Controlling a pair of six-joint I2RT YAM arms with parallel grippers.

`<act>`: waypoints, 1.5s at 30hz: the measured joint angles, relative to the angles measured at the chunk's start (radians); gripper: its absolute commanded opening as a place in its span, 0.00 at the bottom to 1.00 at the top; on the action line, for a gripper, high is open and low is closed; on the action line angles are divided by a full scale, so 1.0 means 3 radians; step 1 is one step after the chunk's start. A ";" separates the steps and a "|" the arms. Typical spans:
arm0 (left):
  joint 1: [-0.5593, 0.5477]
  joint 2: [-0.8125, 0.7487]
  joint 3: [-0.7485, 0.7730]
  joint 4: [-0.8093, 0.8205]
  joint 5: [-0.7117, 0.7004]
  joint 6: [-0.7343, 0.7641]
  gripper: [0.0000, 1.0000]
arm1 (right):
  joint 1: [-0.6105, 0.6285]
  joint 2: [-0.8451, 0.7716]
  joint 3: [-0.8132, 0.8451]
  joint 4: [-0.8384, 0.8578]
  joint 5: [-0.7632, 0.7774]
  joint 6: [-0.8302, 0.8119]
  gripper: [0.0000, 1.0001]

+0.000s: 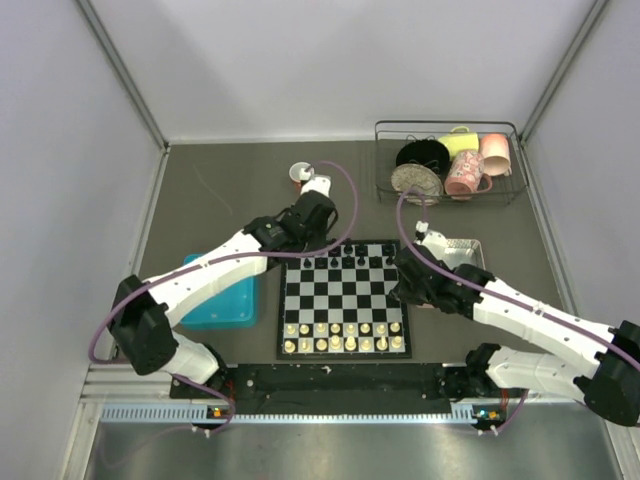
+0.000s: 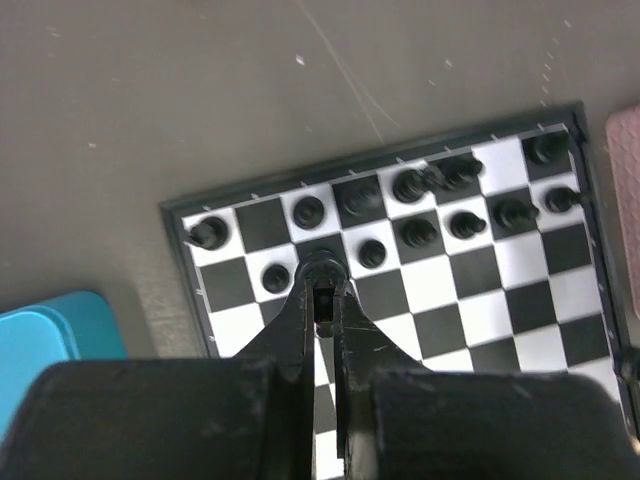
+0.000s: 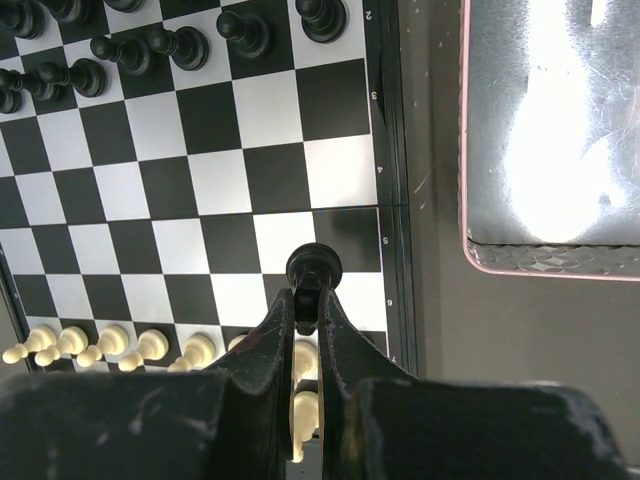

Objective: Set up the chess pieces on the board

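Note:
The board [image 1: 345, 295] lies in the middle of the table, with black chess pieces [image 1: 345, 253] along its far rows and cream-white pieces [image 1: 345, 335] along the near rows. My left gripper [image 1: 322, 245] hangs over the far left part of the board [image 2: 480, 290], shut [image 2: 322, 285] on a black chess piece [image 2: 322, 268]; other black pieces [image 2: 415, 232] stand around it. My right gripper [image 1: 403, 278] is over the right edge of the board [image 3: 230, 130], shut [image 3: 307, 300] on another black piece [image 3: 314, 266]. More black pieces [image 3: 180, 45] stand at that view's top.
A teal tray [image 1: 222, 300] lies left of the board, and a pink tray [image 1: 460, 250] with a shiny floor [image 3: 540, 130] lies to its right. A wire basket [image 1: 447, 160] of mugs stands at the back right. A small white round object [image 1: 300, 173] sits behind the board.

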 measured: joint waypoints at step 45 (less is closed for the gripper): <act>0.0622 0.0688 -0.0056 0.0315 0.0334 0.0081 0.00 | -0.0001 0.0003 -0.0065 -0.0020 0.0010 -0.0004 0.00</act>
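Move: The left hand already holds a black piece, likely a knight, high over the board; its empty square in the far black row lies about 6 cm ahead, 3 cm left and 13 cm down. The black rook in the corner is about 4 cm left of that square, the bishop 4 cm right of it, a black pawn 4 cm nearer. From the right hand, the empty square is about 11 cm ahead, 21 cm left and 9 cm down. Keeping its pinch on the black piece, the left hand first swings forward and left at nearly the same height, about 4 cm forward and 5 cm left, over the row of pawns towards the gap between the corner rook and the bishop. It then sinks some 7 cm towards that empty square, easing back right by 1 to 2 cm as the fingers tip a little more steeply down and the wrist ends turned slightly counter-clockwise, while the right hand stays in place apart from a 1 cm settle, still gripping its own black piece above the near right part of the board. ##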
